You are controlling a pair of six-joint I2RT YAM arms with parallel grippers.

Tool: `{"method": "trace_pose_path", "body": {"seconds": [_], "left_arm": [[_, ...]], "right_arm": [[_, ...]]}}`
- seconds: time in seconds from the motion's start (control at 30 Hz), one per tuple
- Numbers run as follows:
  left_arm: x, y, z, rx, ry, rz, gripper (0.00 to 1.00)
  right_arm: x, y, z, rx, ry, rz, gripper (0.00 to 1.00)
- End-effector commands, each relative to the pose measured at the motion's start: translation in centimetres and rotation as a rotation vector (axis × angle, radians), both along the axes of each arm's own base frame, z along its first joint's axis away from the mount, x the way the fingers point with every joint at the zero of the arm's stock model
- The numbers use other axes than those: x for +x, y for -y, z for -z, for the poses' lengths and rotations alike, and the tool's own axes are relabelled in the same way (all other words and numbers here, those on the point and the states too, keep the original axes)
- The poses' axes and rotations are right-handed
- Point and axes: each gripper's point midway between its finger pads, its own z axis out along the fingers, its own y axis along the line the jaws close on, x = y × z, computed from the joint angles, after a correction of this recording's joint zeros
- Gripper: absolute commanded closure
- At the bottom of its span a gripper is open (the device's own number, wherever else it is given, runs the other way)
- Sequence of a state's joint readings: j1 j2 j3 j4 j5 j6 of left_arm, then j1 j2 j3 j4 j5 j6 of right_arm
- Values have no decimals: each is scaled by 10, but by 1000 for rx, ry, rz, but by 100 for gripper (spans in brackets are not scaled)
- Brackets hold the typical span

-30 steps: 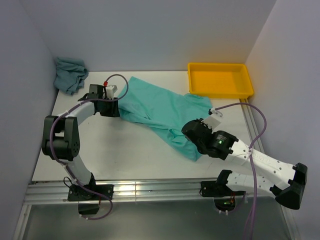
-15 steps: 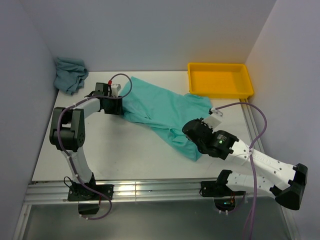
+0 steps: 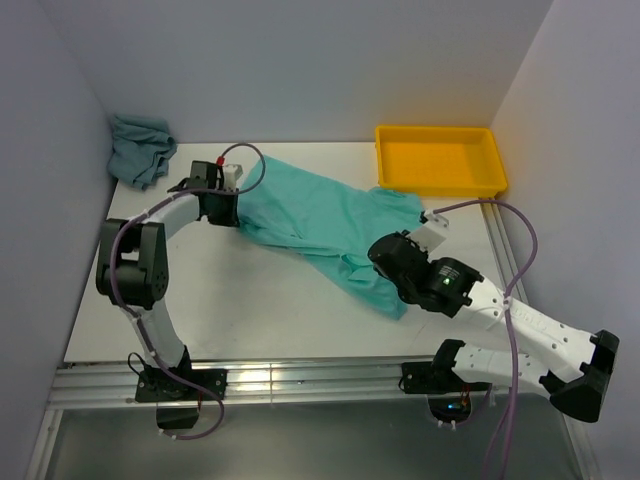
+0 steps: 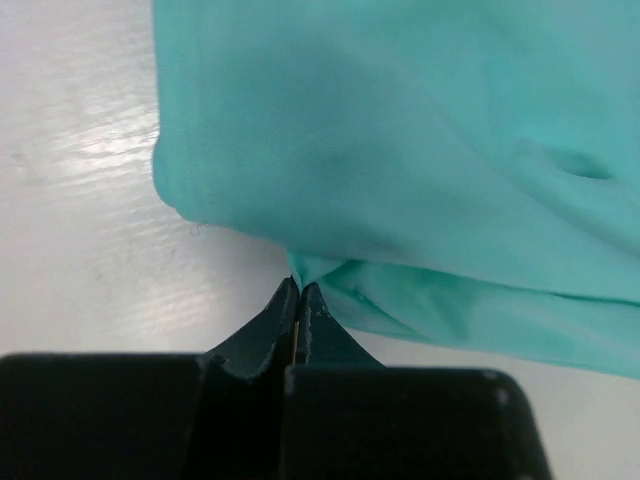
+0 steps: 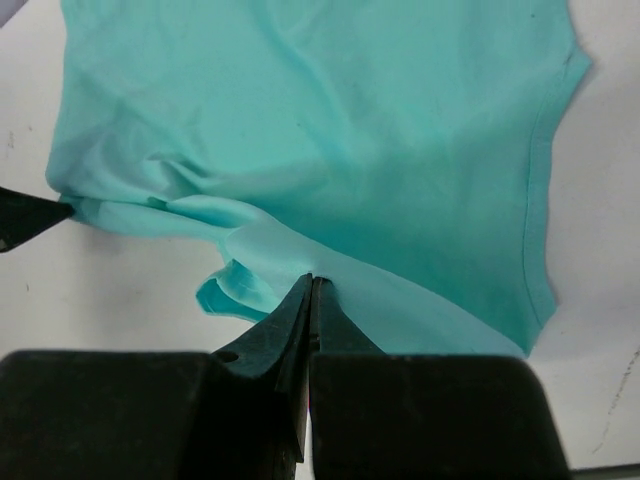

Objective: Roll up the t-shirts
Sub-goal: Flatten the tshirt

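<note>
The mint-green t-shirt [image 3: 320,212] lies stretched slantwise across the table from the back left to the front right. My left gripper [image 3: 233,210] is shut on a fold at its left edge; in the left wrist view the closed tips [image 4: 300,286] pinch the shirt [image 4: 400,150]. My right gripper [image 3: 378,252] is shut on the near right edge; in the right wrist view the closed tips [image 5: 312,281] pinch a fold of the shirt [image 5: 330,130]. The blue-grey teal t-shirt [image 3: 140,148] lies crumpled in the back left corner, away from both grippers.
A yellow tray [image 3: 440,180] stands at the back right, just beyond the shirt's far right corner. Walls close in the table at the left, back and right. A metal rail [image 3: 300,378] runs along the table's near edge.
The left arm has folded in, and its gripper has shifted slightly right and back with the shirt's edge. The right gripper has drifted a little right, still holding the shirt.
</note>
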State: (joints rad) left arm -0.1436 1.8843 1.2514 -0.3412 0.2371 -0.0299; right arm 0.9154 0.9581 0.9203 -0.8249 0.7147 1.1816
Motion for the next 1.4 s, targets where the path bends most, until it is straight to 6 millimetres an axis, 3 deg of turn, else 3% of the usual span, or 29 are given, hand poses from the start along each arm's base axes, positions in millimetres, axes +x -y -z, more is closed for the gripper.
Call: {"method": "trace_pose_path", "body": {"seconds": [0.0,0.03,0.23,0.27,0.33,0.37,0.43,0.47,0.63,0.8,0.9,0.97,1.13,1.37], "left_arm": [[6,-8,-88,24,187,31,100],[1,-11,-109,25,220,28,100],[-13,-40,-190,29,347,-8,100],[-19,-48,-209,27,383,-27,100],[-33,-58,-241,35,456,-45,100],[-37,-65,-251,40,483,-63,100],[-47,-68,-271,51,540,-76,100],[-57,-80,-291,56,594,-117,100],[-87,-87,-352,46,772,-182,100],[-126,-91,-414,31,962,-237,100],[-142,-90,-442,-17,1043,-269,100],[-138,-90,-447,-22,1047,-268,100],[-121,-93,-459,-22,1041,-289,100],[-134,-103,-496,-20,1179,-346,100]], "right_arm": [[13,5,-40,-3,84,15,100],[14,7,-44,-13,87,18,100],[24,4,-93,-29,166,-37,100],[25,3,-108,-33,188,-55,100],[28,0,-118,-52,196,-75,100],[29,0,-135,-55,222,-90,100],[32,-3,-148,-66,239,-111,100],[31,-5,-165,-61,268,-137,100],[27,-12,-221,-21,390,-233,100],[12,-26,-292,34,547,-393,100],[8,-31,-326,48,631,-446,100],[9,-33,-346,42,671,-452,100],[16,-39,-375,23,744,-458,100],[19,-32,-417,-16,852,-425,100]]}}
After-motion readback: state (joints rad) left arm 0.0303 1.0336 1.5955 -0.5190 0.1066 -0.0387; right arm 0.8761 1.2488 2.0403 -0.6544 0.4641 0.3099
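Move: Both hands already pinch the t-shirt. Its middle lies about 22 cm to the left hand's right, level with it and some 3 cm below; the grey-green cloth is roughly 25 cm left and 19 cm ahead of that hand. From the right hand, the t-shirt's middle lies about 14 cm ahead, 11 cm left and 18 cm below, the yellow tray some 33 cm ahead and 15 cm right. Both hands, still pinching the t-shirt, lift it about 40 cm, fingers tipping upward, the left also drawing back. ##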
